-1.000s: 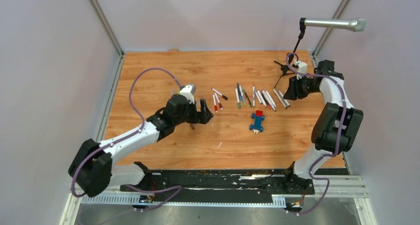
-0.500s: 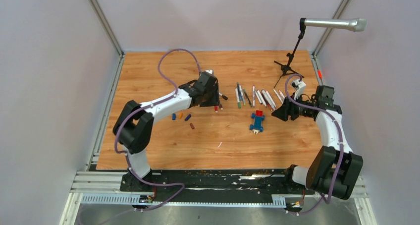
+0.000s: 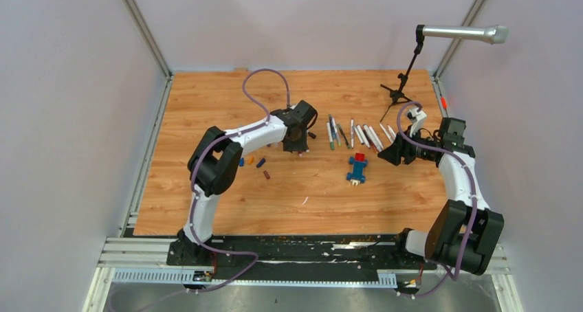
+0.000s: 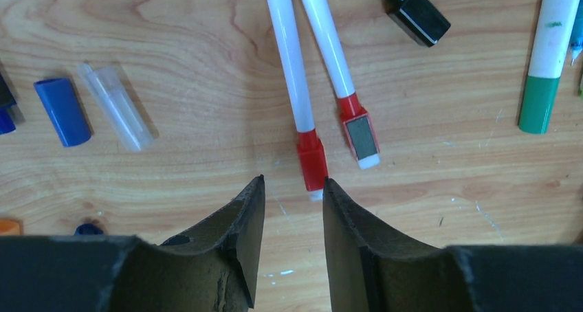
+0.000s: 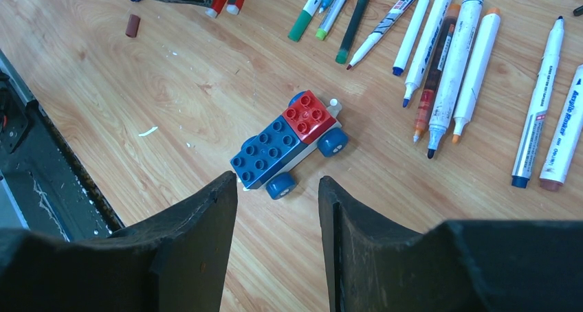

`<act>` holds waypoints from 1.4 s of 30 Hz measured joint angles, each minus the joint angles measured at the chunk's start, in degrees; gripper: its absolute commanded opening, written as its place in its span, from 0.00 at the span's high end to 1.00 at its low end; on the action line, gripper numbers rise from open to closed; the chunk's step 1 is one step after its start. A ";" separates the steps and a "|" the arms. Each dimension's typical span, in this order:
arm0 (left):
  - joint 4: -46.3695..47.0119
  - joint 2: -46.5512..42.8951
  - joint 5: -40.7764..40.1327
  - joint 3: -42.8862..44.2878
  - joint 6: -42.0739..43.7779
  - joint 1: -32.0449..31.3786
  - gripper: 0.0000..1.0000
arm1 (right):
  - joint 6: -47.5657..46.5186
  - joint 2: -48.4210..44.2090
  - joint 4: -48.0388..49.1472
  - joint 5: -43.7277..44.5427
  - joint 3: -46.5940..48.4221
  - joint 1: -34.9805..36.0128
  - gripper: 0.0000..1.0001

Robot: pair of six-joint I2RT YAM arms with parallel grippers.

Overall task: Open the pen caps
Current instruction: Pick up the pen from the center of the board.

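Two white pens with red pen caps [image 4: 311, 159] lie side by side on the wood. My left gripper [image 4: 293, 181] hovers just short of them, open, with nothing between the jaws; the nearer red cap's tip lies just ahead of the right finger. A loose blue cap [image 4: 62, 110] and a clear cap [image 4: 115, 106] lie to the left. In the top view the left gripper [image 3: 297, 145] is over these pens. My right gripper [image 5: 276, 178] is open and empty, above bare wood near the row of uncapped pens [image 5: 440, 64].
A blue-and-red brick car [image 5: 289, 143] sits just ahead of the right gripper. Loose caps [image 3: 251, 162] lie left of the left gripper. A microphone stand [image 3: 405, 78] stands at the back right. Grey walls enclose the table [image 3: 206, 106].
The left arm swung right and away from the loose caps to the red-capped pens, its jaws narrowing. The right arm pulled back from the far pens toward the brick car, then held still.
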 measured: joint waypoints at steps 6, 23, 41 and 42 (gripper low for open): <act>-1.07 2.49 -0.02 2.84 0.68 0.00 0.56 | -0.66 0.55 -0.42 -0.02 0.66 0.00 0.52; -2.45 5.77 -0.04 6.29 2.19 0.02 0.75 | -1.31 0.55 -0.57 -0.02 0.72 0.00 0.52; 2.49 -15.41 0.76 -14.14 9.35 0.11 1.00 | -4.52 0.55 -1.77 -4.59 0.72 0.81 0.52; 4.17 -18.97 2.45 -16.90 9.97 0.13 1.00 | -4.94 0.55 -1.84 -5.38 0.72 1.46 0.52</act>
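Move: The left gripper is already low over the capped end of the nearer-left of two red-capped pens; this pen's middle lies about 4 cm ahead, level left to right and some 2 cm below. The other red-capped pen lies about 5 cm ahead, 2 cm right; the black-capped pen, 9 cm ahead, 2 cm right; the green-capped pen, 7 cm ahead, 10 cm right. From the right hand, the target pen is roughly 10 cm ahead, 25 cm left and 12 cm below. Ease the half-open left gripper down and forward, barely 1.5 cm each way with a touch to the right, until its pads straddle the red cap. Hold it there and close the fingers onto the cap, then lift quickly about 6 cm, drawing back nearly as far and some 5 cm left. Let the right hand start drifting left about 2 cm at the end. ##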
